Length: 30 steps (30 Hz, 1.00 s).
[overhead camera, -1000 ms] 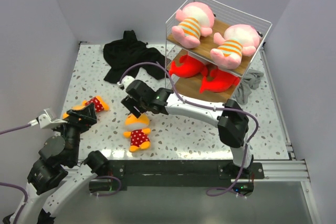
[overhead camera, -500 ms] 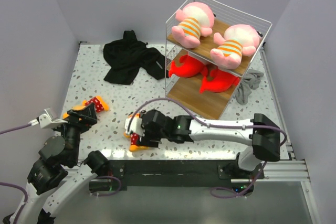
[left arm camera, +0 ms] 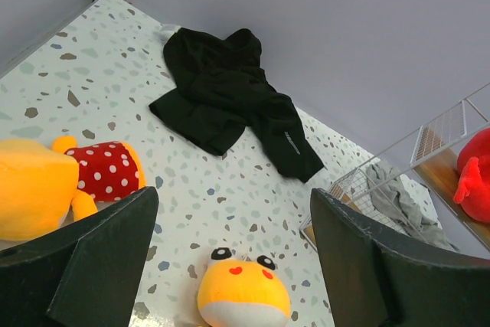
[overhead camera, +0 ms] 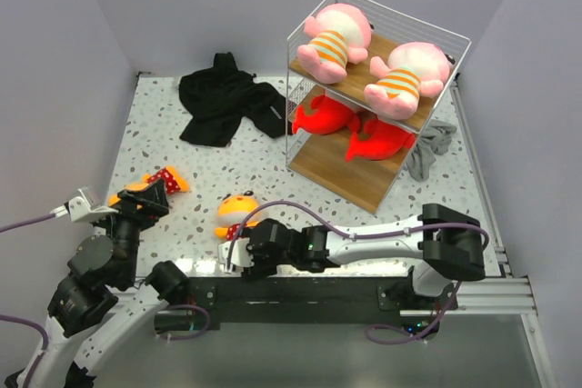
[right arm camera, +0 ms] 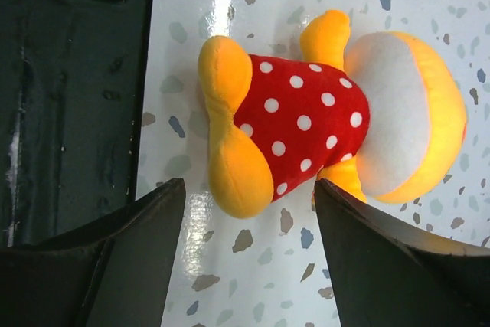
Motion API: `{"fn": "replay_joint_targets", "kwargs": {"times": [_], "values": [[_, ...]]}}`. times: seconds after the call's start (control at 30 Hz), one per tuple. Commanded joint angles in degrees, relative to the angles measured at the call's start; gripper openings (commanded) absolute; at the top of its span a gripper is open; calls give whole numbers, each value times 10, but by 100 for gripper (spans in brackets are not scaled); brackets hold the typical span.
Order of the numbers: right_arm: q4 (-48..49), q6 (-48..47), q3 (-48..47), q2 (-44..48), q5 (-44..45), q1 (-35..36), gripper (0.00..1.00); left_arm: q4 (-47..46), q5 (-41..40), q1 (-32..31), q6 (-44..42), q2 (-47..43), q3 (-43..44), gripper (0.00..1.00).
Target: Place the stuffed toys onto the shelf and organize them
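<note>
The shelf [overhead camera: 350, 172] stands at the back right, with two pink striped stuffed toys [overhead camera: 335, 38] on its top board and two red ones [overhead camera: 325, 115] on the middle board. One orange-yellow toy [overhead camera: 238, 211] lies face up near the front edge. In the right wrist view its polka-dot bib [right arm camera: 302, 124] and feet lie just past my right gripper [right arm camera: 249, 189], which is open and holds nothing. A second orange-yellow toy [overhead camera: 162, 179] lies at the left. My left gripper [left arm camera: 233, 193] hovers open beside it, and that toy [left arm camera: 46, 189] shows by the left finger.
A black garment [overhead camera: 223, 102] lies at the back left of the speckled table. A grey cloth [overhead camera: 429, 147] is bunched at the shelf's right side. The dark base rail [right arm camera: 69, 105] runs along the near edge, just beside the toy's feet.
My right arm has swung down from above the middle toy to the near edge, now low at its feet, its jaws slightly narrower. The left arm has not moved.
</note>
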State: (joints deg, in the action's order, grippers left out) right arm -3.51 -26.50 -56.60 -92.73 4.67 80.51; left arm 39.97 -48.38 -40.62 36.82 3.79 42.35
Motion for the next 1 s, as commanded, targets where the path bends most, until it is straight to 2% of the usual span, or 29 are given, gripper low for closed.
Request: {"fn": "replay_joint_targets", "kwargs": {"times": [0.0,0.13,0.23,0.27,0.3,0.4,0.43,0.53,0.67,0.8,0.97], "values": [[50,-9,-19,-24,9,3,70,-17,0,-1,-13,10,-2,85],[68,0,-4,-30,17,13,68,-20,1,-2,-15,10,-2,85],[97,8,3,-33,47,16,46,-22,2,-2,-16,9,-2,85],[107,17,5,-32,60,19,27,-22,2,-2,-17,9,-2,85],[128,25,9,-26,101,19,18,-23,2,-1,-16,8,-2,85],[130,64,10,-17,182,20,0,-22,2,-1,-17,5,-2,85],[127,68,11,-10,245,20,0,-22,1,-2,-17,3,-2,85],[95,87,21,15,347,19,0,-24,2,-1,-18,0,-3,85],[19,130,33,60,427,17,0,-27,4,-2,-20,-1,-4,85],[-24,144,70,90,458,-10,0,-29,7,-2,-21,-3,-4,86],[18,81,112,132,469,-70,0,-27,3,-2,-18,-11,-4,86]]}}
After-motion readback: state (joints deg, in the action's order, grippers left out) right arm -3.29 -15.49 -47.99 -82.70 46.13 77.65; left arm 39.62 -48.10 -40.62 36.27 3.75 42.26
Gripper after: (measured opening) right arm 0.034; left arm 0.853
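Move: The orange toy in the polka-dot dress lies with its middle about 7 cm ahead of the right hand, 1 cm left and 5 cm below, its feet nearly between the open fingers. From this hand, the shelf's lowest board has its middle some 24 cm ahead and 27 cm right; the second polka-dot toy lies about 16 cm ahead and 22 cm left. From the left hand, the first toy is about 3 cm ahead, 12 cm right and 24 cm below. Lower the open right gripper about 2 cm over the toy's feet and shut the fingers so their tips pinch a yellow leg. Then carry the toy right and forward towards the shelf's lowest board, ending some 15 cm from where you began and rising about 6 cm from the low point, while turning the wrist about 40 degrees clockwise and tipping the fingers up some 20. ##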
